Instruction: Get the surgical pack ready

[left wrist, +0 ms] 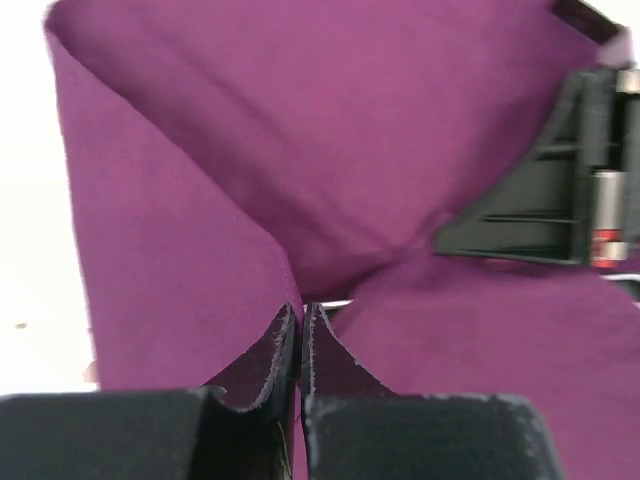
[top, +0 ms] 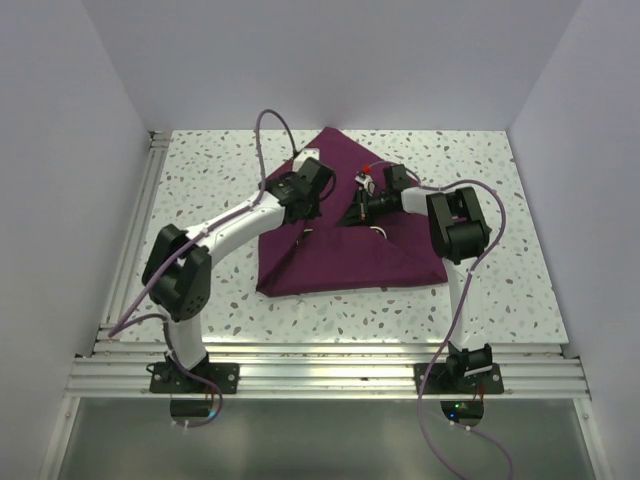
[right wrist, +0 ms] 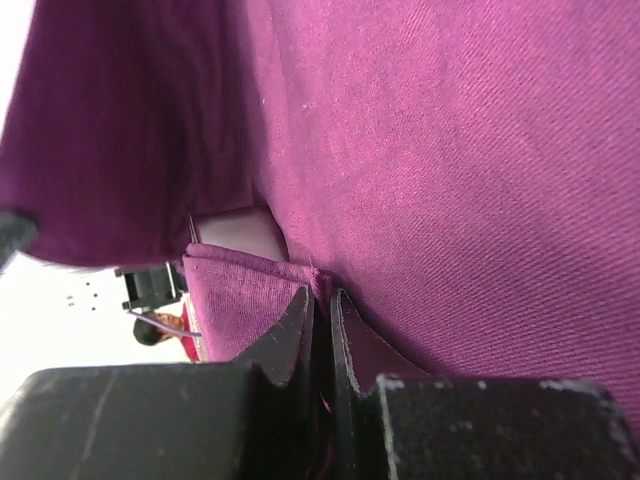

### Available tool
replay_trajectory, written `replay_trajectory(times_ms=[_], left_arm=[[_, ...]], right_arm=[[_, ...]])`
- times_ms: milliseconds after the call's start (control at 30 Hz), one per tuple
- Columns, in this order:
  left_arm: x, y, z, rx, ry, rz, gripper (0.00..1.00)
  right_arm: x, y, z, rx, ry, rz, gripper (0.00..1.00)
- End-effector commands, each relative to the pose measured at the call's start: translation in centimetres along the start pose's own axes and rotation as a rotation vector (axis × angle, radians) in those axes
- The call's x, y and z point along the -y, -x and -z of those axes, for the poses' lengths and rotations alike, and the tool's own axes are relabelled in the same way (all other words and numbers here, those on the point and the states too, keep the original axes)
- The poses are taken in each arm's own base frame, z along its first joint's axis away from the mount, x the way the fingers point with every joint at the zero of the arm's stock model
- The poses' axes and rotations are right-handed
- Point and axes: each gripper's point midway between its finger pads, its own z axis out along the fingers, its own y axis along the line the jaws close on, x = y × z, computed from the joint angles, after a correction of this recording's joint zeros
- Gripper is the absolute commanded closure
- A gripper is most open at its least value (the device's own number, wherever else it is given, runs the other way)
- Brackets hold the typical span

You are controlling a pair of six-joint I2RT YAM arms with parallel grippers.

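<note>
The surgical pack [top: 345, 262] is a plum-purple cloth lying partly folded on the speckled table, its far corner pointing away from the arms. Both grippers meet above its middle. My left gripper [top: 311, 212] is shut, and a raised fold of the cloth [left wrist: 300, 120] runs up into its tips [left wrist: 302, 310]. My right gripper [top: 358, 212] is shut on a stitched hem of the cloth [right wrist: 450, 150], which is pinched between its fingers [right wrist: 322, 295]. In the left wrist view the right gripper's black finger [left wrist: 530, 205] shows just to the right, resting against the cloth.
The speckled table [top: 200, 180] is walled in by white panels on the left, right and back. An aluminium rail [top: 320, 372] carrying both arm bases runs along the near edge. Purple cables [top: 262, 130] loop over the arms.
</note>
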Motion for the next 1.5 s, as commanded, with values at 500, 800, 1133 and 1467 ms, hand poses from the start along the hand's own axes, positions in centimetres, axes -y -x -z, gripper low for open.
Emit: replay_trajectory(times_ms=[500, 800, 1133, 1467], left_arm=[[18.2, 5.9, 1.5, 0.134, -0.484, 0.178, 1.00], [22.2, 6.1, 2.7, 0.157, -0.669, 0.187, 1.00], [23.0, 3.3, 1.1, 0.115, -0.710, 0.149, 0.80], [22.1, 3.5, 4.0, 0.165, -0.783, 0.079, 0.33]], right_arm=[[6.9, -4.5, -2.6, -0.085, -0.140, -0.115, 1.00], [7.1, -4.7, -2.8, -0.092, -0.141, -0.123, 1.00], [7.0, -4.7, -2.8, -0.094, -0.135, -0.124, 1.00], [7.0, -4.7, -2.8, -0.095, -0.133, -0.127, 1.00]])
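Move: The left hand holds the cloth's left edge up in closed fingers. The tray's right rim, still bare, lies about 18 cm to its right, 3 cm back and 9 cm lower. The right gripper's fingertips are some 10 cm to its right, 1 cm back and 9 cm down; the tray's left rim is straight below by about 9 cm and 2 cm back. From the right hand, the right rim lies roughly 9 cm right and 2 cm back, at about its own height. Still pinching the cloth edge, the left hand pulls it some 20 cm to the right across the tray, dipping slightly, then rising over the right fingers and sinking about 5 cm near the right rim. The wrist rolls its left side down some 30 degrees and turns clockwise before the fingers open and let go of the cloth. The right hand stays put, fingers still shut on the cloth. ##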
